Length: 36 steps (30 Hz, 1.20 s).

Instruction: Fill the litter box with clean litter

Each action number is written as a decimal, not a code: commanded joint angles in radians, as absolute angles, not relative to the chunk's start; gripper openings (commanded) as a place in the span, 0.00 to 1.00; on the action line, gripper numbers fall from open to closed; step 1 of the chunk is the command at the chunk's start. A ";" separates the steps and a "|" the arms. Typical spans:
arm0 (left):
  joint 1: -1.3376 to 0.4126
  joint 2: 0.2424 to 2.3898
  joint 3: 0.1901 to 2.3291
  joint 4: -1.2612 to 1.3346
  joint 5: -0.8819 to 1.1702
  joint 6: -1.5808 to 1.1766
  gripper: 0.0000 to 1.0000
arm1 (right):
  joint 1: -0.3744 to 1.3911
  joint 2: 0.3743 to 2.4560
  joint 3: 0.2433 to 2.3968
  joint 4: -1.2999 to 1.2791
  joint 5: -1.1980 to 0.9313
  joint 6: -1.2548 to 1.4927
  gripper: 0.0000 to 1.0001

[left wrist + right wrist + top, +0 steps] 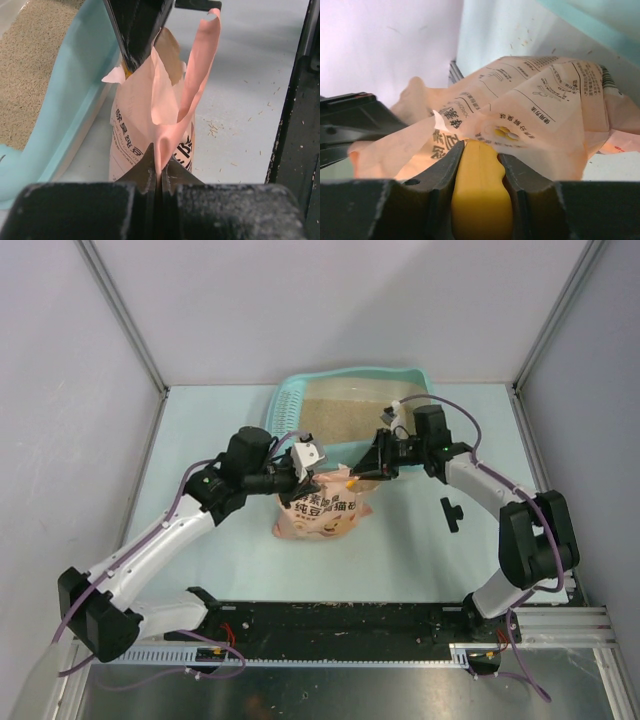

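The teal litter box (424, 379) stands at the back of the table, and clean litter (345, 412) covers its floor. In front of it stands a pink bag (320, 517) with its top open. My left gripper (318, 473) is shut on a strip of the bag's top edge (192, 75). The jaws of this gripper (160, 172) are pressed flat on that strip. My right gripper (372, 466) is at the bag's mouth, shut on the yellow handle of a scoop (481, 192). The scoop's bowl is hidden inside the bag (545, 115). The box wall (70, 100) and litter (30, 60) lie behind the bag.
A small black knob (452, 512) lies on the table right of the bag. Stray granules (215, 129) are scattered on the tabletop. A black rail (330, 620) runs along the near edge. Enclosure walls close in the left, right and back.
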<state>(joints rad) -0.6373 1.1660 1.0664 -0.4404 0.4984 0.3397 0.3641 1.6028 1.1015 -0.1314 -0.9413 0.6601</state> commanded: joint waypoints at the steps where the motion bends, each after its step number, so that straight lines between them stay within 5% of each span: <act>1: -0.641 1.137 1.167 -0.488 0.526 0.422 0.00 | 0.285 1.575 1.108 -0.028 -1.100 0.767 0.00; 25: -0.652 1.249 1.353 -0.535 0.526 0.620 0.00 | 0.023 1.491 1.108 -0.164 -1.213 0.713 0.00; 36: -0.650 1.292 1.411 -0.534 0.525 0.637 0.00 | -0.029 1.574 1.124 0.006 -1.164 0.887 0.00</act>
<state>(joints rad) -0.6411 1.3216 1.3209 -0.6674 0.4717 0.5938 -0.0002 1.5585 1.0996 -0.0711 -1.1763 0.8352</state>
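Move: The right hand holds the scoop with its bowl down in the litter bag. The litter box it is filling has its middle about 19 cm ahead of this hand, 2 cm left and 14 cm below; the bag's middle is roughly 10 cm left, 4 cm back and 9 cm down. From the left hand, pinching the bag's rim, the bag's middle is about 3 cm right, 2 cm ahead and 13 cm below, the box some 25 cm ahead, 10 cm right and 18 cm down. Keeping its grip on the scoop's handle, the right hand draws the bowl up out of the bag: about 11 cm to the right and 5 cm up, then forward some 5 cm in all as it eases down a touch, fingers tilting slightly up and swinging clockwise. The left fingers stay pinched on the rim, edging left, then forward and slightly up, with a tilt of about 10 degrees. ##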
